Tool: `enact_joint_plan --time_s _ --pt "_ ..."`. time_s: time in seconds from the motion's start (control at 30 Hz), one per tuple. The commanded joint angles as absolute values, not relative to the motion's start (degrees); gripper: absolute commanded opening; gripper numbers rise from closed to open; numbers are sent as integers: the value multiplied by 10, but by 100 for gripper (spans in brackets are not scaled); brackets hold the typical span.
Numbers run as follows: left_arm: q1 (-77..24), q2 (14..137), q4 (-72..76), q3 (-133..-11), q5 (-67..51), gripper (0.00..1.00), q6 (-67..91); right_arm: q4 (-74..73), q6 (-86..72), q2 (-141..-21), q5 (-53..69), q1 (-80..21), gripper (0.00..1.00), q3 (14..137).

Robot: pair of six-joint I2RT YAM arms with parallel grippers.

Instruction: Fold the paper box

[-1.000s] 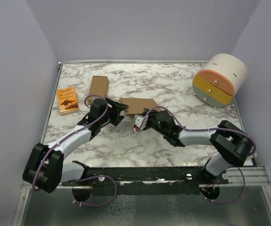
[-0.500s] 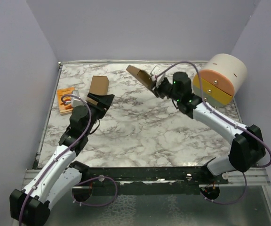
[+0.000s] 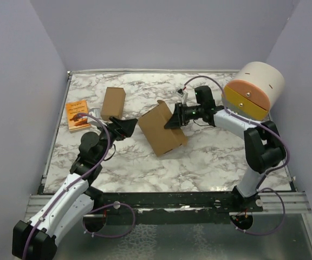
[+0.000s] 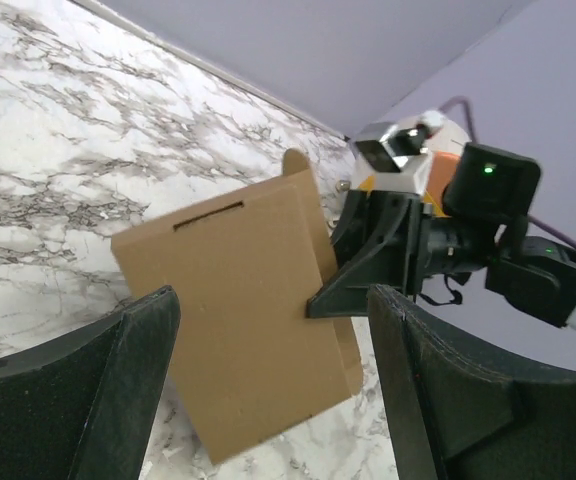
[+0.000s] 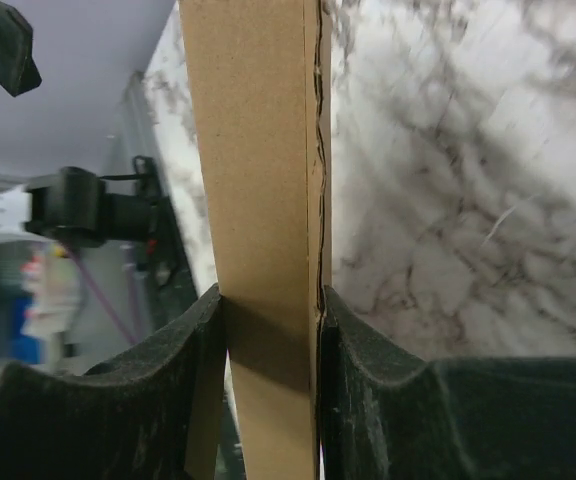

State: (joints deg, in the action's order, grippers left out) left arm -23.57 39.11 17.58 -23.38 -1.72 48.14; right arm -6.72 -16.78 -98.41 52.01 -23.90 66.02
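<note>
The paper box [image 3: 161, 129] is a flat brown cardboard piece held tilted above the marble table [image 3: 215, 157], mid-scene. My right gripper [image 3: 170, 121] is shut on its right edge; in the right wrist view both pads [image 5: 368, 370] press on the cardboard edge [image 5: 258, 150]. My left gripper [image 3: 130, 128] is open just left of the box and apart from it. In the left wrist view the box [image 4: 238, 320] lies ahead between the spread fingers [image 4: 118, 390], with a slot near its top, and the right gripper [image 4: 368, 270] clamps its far side.
A narrower brown cardboard box [image 3: 113, 102] and an orange booklet [image 3: 78, 115] lie at the back left. A round drawer cabinet [image 3: 252, 91] stands at the back right. Purple walls close in the table on three sides.
The right gripper lifted the box to the back of the table, then brought it down to the middle, tilted. The left arm drew back from the box and its jaws opened wider.
</note>
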Motion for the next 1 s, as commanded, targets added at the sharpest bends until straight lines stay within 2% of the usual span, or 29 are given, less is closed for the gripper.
enact_joint_plan --time_s 0.0,0.2,0.4,0.57,0.7,0.77,0.97 --pt "-233 383 199 -219 -47 79 450 53 -362 -1029 652 -229 26 635" --pt "-233 431 197 -193 -44 79 470 143 -448 -1110 670 -228 27 610" --pt "-233 558 112 -236 -39 79 439 137 -434 -1164 669 -226 32 622" --pt "-234 664 83 -262 -36 79 431 68 -361 -1176 641 -225 45 637" --pt "-234 713 110 -265 -53 80 429 -39 -260 -1173 595 -224 70 677" --pt "-235 730 128 -269 -68 80 429 -88 -212 -1167 565 -224 77 695" --pt "-235 764 117 -299 -72 81 409 -186 -86 -1132 468 -213 84 711"
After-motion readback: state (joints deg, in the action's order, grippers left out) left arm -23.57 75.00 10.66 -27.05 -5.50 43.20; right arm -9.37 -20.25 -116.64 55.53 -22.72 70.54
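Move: The right hand already holds the folded paper box in the air by its right side, the box's middle about 4 cm to its left, 3 cm back and 3 cm below. The box's spot on the table is under that middle, some 13 cm below the hand. From the empty, open left hand, the box is about 11 cm right, level in reach and 13 cm lower. The small carton lies some 16 cm ahead, 8 cm left of it; the orange book 12 cm ahead, 22 cm left, both over 20 cm below. Still pinching the box's right side, the right hand lowers it about 10 cm to the table, rolling its far side down some 30 degrees and then partly back, and spreads its fingers to let go near the bottom. The left hand, fingers kept open, sinks some 20 cm to the box's left side, tipping its fingers steeply down without visibly touching the cardboard. ##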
